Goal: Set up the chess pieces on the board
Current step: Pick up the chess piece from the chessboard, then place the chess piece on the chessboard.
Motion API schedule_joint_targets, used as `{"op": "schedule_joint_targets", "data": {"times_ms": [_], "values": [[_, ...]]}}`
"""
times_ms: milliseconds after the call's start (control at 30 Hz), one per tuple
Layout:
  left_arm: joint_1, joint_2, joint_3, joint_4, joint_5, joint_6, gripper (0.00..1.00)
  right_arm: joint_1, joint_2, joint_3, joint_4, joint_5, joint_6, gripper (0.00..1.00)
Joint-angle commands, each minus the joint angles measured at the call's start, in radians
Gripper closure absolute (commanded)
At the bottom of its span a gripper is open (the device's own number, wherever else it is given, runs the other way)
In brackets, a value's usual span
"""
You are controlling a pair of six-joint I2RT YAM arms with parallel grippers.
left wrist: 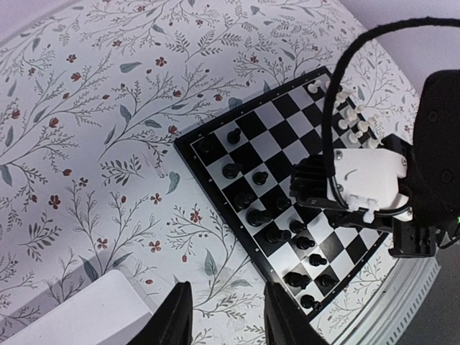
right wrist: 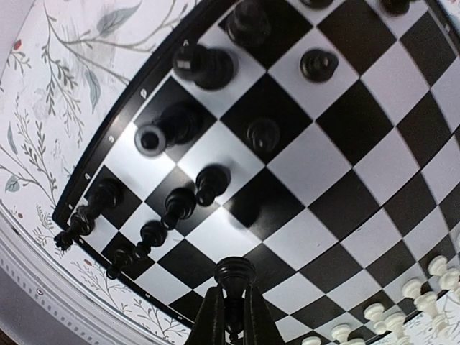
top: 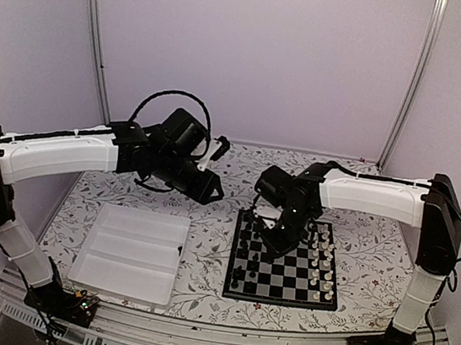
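The board [top: 281, 302] lies right of centre, with black chess pieces [top: 242, 255] along its left side. My right gripper [top: 276, 242] hovers low over the board's left half. In the right wrist view its jaws are shut on one black chess piece [right wrist: 235, 273], held by the stem, base forward, above the squares [right wrist: 316, 151]. Several black chess pieces [right wrist: 194, 198] stand beyond it. My left gripper [left wrist: 226, 316] is open and empty above the tablecloth, left of the board [left wrist: 269, 118]; it also shows from above [top: 211, 189].
White pieces [top: 321, 261] line the board's right side and show in the right wrist view [right wrist: 381, 313]. A white shallow tray [top: 131, 253] lies at the near left; its corner [left wrist: 86, 316] sits beside my left fingers. The right arm [left wrist: 366, 183] covers part of the board.
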Motion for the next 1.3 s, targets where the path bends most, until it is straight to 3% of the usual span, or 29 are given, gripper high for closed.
{"op": "schedule_joint_targets", "data": {"times_ms": [0, 533, 1267], "values": [[0.026, -0.062, -0.03, 0.001, -0.003, 0.003, 0.63, -0.001, 0.069, 0.124, -0.049, 0.113, -0.046, 1.0], [0.045, -0.144, -0.097, -0.018, -0.007, -0.016, 0.63, -0.091, 0.233, 0.415, -0.097, 0.144, -0.08, 1.0], [0.05, -0.169, -0.112, -0.037, 0.002, -0.035, 0.64, -0.127, 0.363, 0.506, -0.047, 0.124, -0.114, 1.0]]}}
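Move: The black pawn already in the right fingers belongs on the empty dark square one in from the far-left corner, about 12 cm ahead, 4 cm left and 5 cm below. Around that square, the knight stands 3 cm to its left, the end pawn 3 cm beyond it, the next pawn 3 cm nearer, and the corner rook 3 cm farther and 3 cm left. From the left hand the square lies about 4 cm ahead, 15 cm right and 17 cm lower. Keep the right fingers shut on the black pawn and carry it forward about 12 cm and some 3 cm left, towards the empty square beside the knight. Arch it up nearly 3 cm on the way, then sink back to the starting height, letting the fingertips swing forward about 10 degrees. Draw the open, empty left gripper some 4 cm left, away from the board. ##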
